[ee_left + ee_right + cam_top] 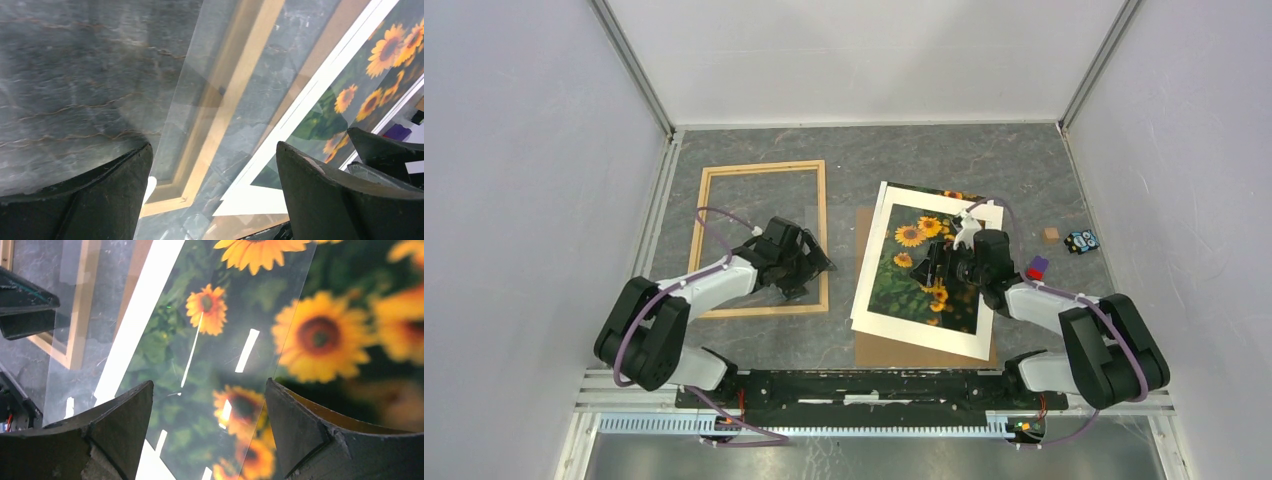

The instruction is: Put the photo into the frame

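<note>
The frame [764,305] of thin light wood lies flat on the left of the table. The photo [894,280], sunflowers on dark green, lies right of it under a white mat [924,335]. My left gripper [817,265] hovers open over the frame's near right corner [235,95], nothing between its fingers [212,150]. My right gripper [929,265] is open low over the photo [320,335], gripping nothing [210,385]. A clear sheet [150,340] with glare streaks spans from frame to photo. One of its edges runs between the right fingers.
A brown backing board [874,352] sticks out under the mat and photo. A small brown cube [1051,234], a blue-black toy [1081,240] and a red-purple block [1036,268] sit at the far right. Grey walls close in both sides.
</note>
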Controlling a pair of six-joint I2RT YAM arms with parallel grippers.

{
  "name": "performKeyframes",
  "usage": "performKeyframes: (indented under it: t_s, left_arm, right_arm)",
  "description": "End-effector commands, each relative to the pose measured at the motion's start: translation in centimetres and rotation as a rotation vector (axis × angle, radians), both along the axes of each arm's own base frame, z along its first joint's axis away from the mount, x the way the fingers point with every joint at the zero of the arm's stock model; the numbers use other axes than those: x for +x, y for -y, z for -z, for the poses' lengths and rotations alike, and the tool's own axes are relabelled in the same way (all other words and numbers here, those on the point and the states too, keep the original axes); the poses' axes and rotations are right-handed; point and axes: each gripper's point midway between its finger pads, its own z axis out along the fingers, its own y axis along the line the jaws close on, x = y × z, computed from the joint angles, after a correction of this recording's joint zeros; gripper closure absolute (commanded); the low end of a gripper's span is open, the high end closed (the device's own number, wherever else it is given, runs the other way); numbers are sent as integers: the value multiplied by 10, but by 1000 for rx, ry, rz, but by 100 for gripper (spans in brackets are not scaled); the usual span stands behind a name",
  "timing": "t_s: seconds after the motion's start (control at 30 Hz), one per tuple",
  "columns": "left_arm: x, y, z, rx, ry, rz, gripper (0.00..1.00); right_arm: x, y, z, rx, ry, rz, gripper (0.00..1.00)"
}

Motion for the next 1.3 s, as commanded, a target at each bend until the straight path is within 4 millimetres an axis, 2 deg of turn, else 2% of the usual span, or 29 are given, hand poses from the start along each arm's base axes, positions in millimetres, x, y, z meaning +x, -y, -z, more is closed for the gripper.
performKeyframes:
  t_s: [0.0, 0.13, 0.33, 0.43, 0.7, 0.8, 0.93, 1.03, 1.13, 1.27]
  left_arm:
    - [-2, 13, 8, -24, -37, 3, 0]
    - [-8, 13, 5, -44, -1, 58, 0]
    - [-8, 51, -5, -232, -8, 149, 0]
    - [-2, 66, -12, -273, 5, 176, 0]
    - [8, 92, -28, -303, 52, 227, 0]
    - [2, 81, -23, -241, 38, 256, 0]
    - [-5, 33, -17, -79, 19, 261, 0]
    - [-3, 14, -23, -135, 50, 231, 2]
    - [3, 25, -35, -249, 99, 254, 11]
    - [15, 36, -24, -294, 99, 284, 28]
  right_arm:
    - [5, 16, 7, -49, -28, 17, 12]
    - [9, 30, 10, -98, -30, 20, 12]
    - [14, 42, 7, -104, -27, 54, 12]
    - [16, 46, 5, -99, -23, 67, 12]
    - [28, 73, -1, -176, 14, 147, 11]
    - [28, 75, -2, -191, 22, 151, 11]
    - [23, 78, 3, -201, 18, 156, 11]
    - [21, 78, 6, -202, 17, 156, 11]
    - [19, 76, 8, -196, 13, 148, 11]
    - [19, 76, 7, -193, 15, 147, 11]
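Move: From the left hand, the middle of the frame's right bar is about 9 cm ahead and 2 cm to the right, some 2 cm lower. The clear sheet's middle is about 13 cm to the right and level fore and aft. The right hand hovers low over the white mat, whose middle is about 2 cm ahead and 1 cm right; the photo's middle is 2 cm straight ahead, the clear sheet's some 14 cm to the left and level. Bring the left gripper, wide open, about 7 cm right, pushing the frame's right bar with the finger inside the frame, then back it off left some 5 cm, lifting a little and starting to close. Meanwhile sweep the right hand about 7 cm right and slightly forward, its barely changing open fingers dragging the clear sheet and mat across the photo, then hold it there. ##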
